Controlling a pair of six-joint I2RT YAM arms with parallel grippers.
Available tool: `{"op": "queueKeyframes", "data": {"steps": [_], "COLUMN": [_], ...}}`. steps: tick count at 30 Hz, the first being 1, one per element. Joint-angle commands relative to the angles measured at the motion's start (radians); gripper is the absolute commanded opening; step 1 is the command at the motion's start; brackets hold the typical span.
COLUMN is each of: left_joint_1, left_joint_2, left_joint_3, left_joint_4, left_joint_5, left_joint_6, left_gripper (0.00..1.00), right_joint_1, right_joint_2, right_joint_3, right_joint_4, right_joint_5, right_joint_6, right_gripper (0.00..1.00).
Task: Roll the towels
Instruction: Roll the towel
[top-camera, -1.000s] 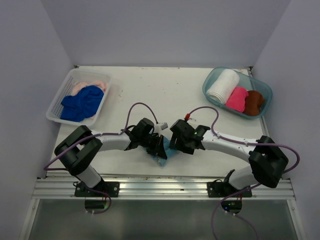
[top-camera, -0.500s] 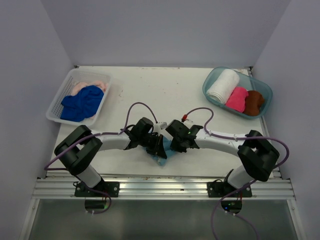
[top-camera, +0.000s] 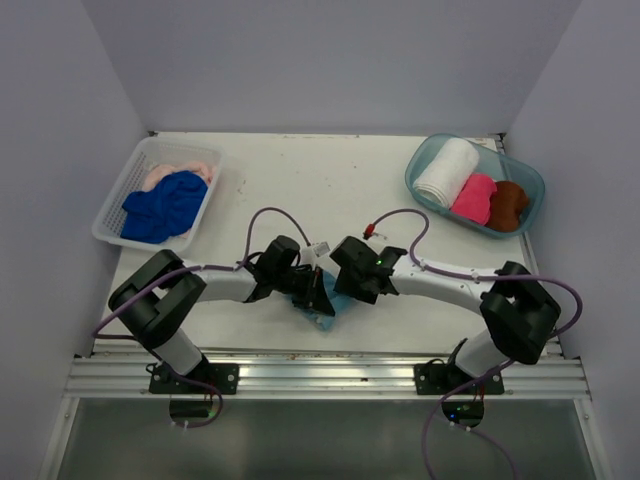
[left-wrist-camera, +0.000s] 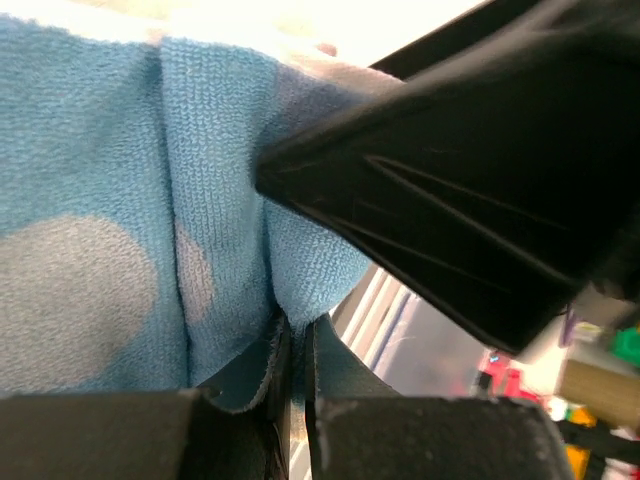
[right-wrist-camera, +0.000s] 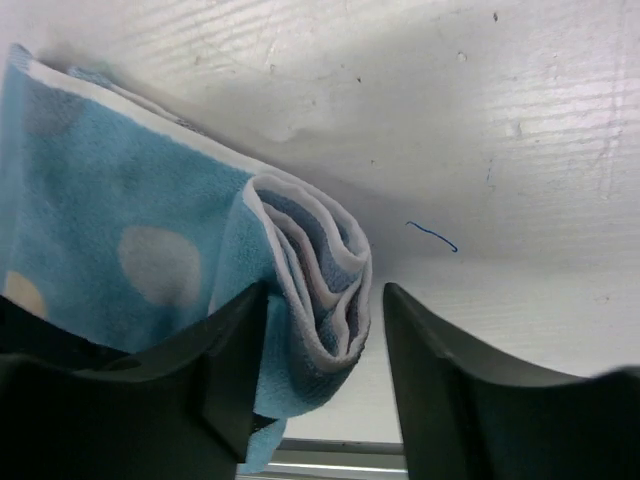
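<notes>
A light blue towel (top-camera: 331, 306) with pale spots lies near the table's front edge, between both grippers. My left gripper (top-camera: 312, 292) is shut on a fold of this towel (left-wrist-camera: 120, 200), the cloth pinched between its pads (left-wrist-camera: 298, 340). My right gripper (right-wrist-camera: 325, 305) is open and straddles the towel's rolled end (right-wrist-camera: 320, 270). One of its fingers (right-wrist-camera: 235, 350) touches the cloth; the other finger (right-wrist-camera: 420, 350) stands clear of it. Rolled white (top-camera: 446, 172), hot pink (top-camera: 474, 198) and brown (top-camera: 507, 204) towels lie in the tub. Royal blue (top-camera: 165, 205) and peach (top-camera: 185, 165) towels lie loose in the basket.
The clear teal tub (top-camera: 413, 182) sits at the back right and the white lattice basket (top-camera: 110, 218) at the back left. The metal rail of the table's front edge (top-camera: 330, 370) runs just in front of the light blue towel. Cables loop above both wrists.
My right arm has shifted left, bringing its gripper closer to the left gripper over the light blue towel. The left gripper has held its grip and barely moved.
</notes>
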Motion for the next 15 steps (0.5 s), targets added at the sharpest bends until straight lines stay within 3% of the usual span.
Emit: {"op": "queueKeyframes", "data": {"steps": [1, 5, 15], "left_joint_1": [0.010, 0.016, 0.027], "left_joint_2": [0.025, 0.046, 0.065], "left_joint_3": [-0.042, -0.087, -0.119], "left_joint_4": [0.196, 0.362, 0.413], "left_joint_5": [0.078, 0.104, 0.094], "left_joint_6": [-0.125, -0.220, -0.285], "left_gripper": [0.00, 0.00, 0.00], "right_joint_1": [-0.008, -0.019, -0.021], "right_joint_2": [-0.093, -0.221, -0.525], "right_joint_3": [0.010, -0.067, -0.375], "right_joint_4": [0.003, 0.121, 0.298], "right_joint_5": [0.089, 0.091, 0.031], "right_joint_6": [-0.027, -0.058, -0.046], "right_gripper": [0.59, 0.65, 0.65]}}
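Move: The dotted blue towel's folded right end lies almost at the right hand, between its parting fingers, about 1 cm to the left and 1 cm below; the towel's middle is some 6 cm to the left and 2 cm nearer the base. The left fingertips, pinching the near part, are about 5 cm back and 6 cm left of the right hand. From the left hand, the folded end is about 5 cm ahead and 5 cm right, roughly level. Upward first, the right hand comes free of the towel's folded end, its already parting fingers opening wider as it climbs about 6 cm; then it eases some 3 cm to the right, away from the fold, while the wrist tilts the fingertips forward and left by about 20 degrees. The left hand keeps its pinch on the near part, shifting barely 1 cm right and twisting some 10 degrees. ##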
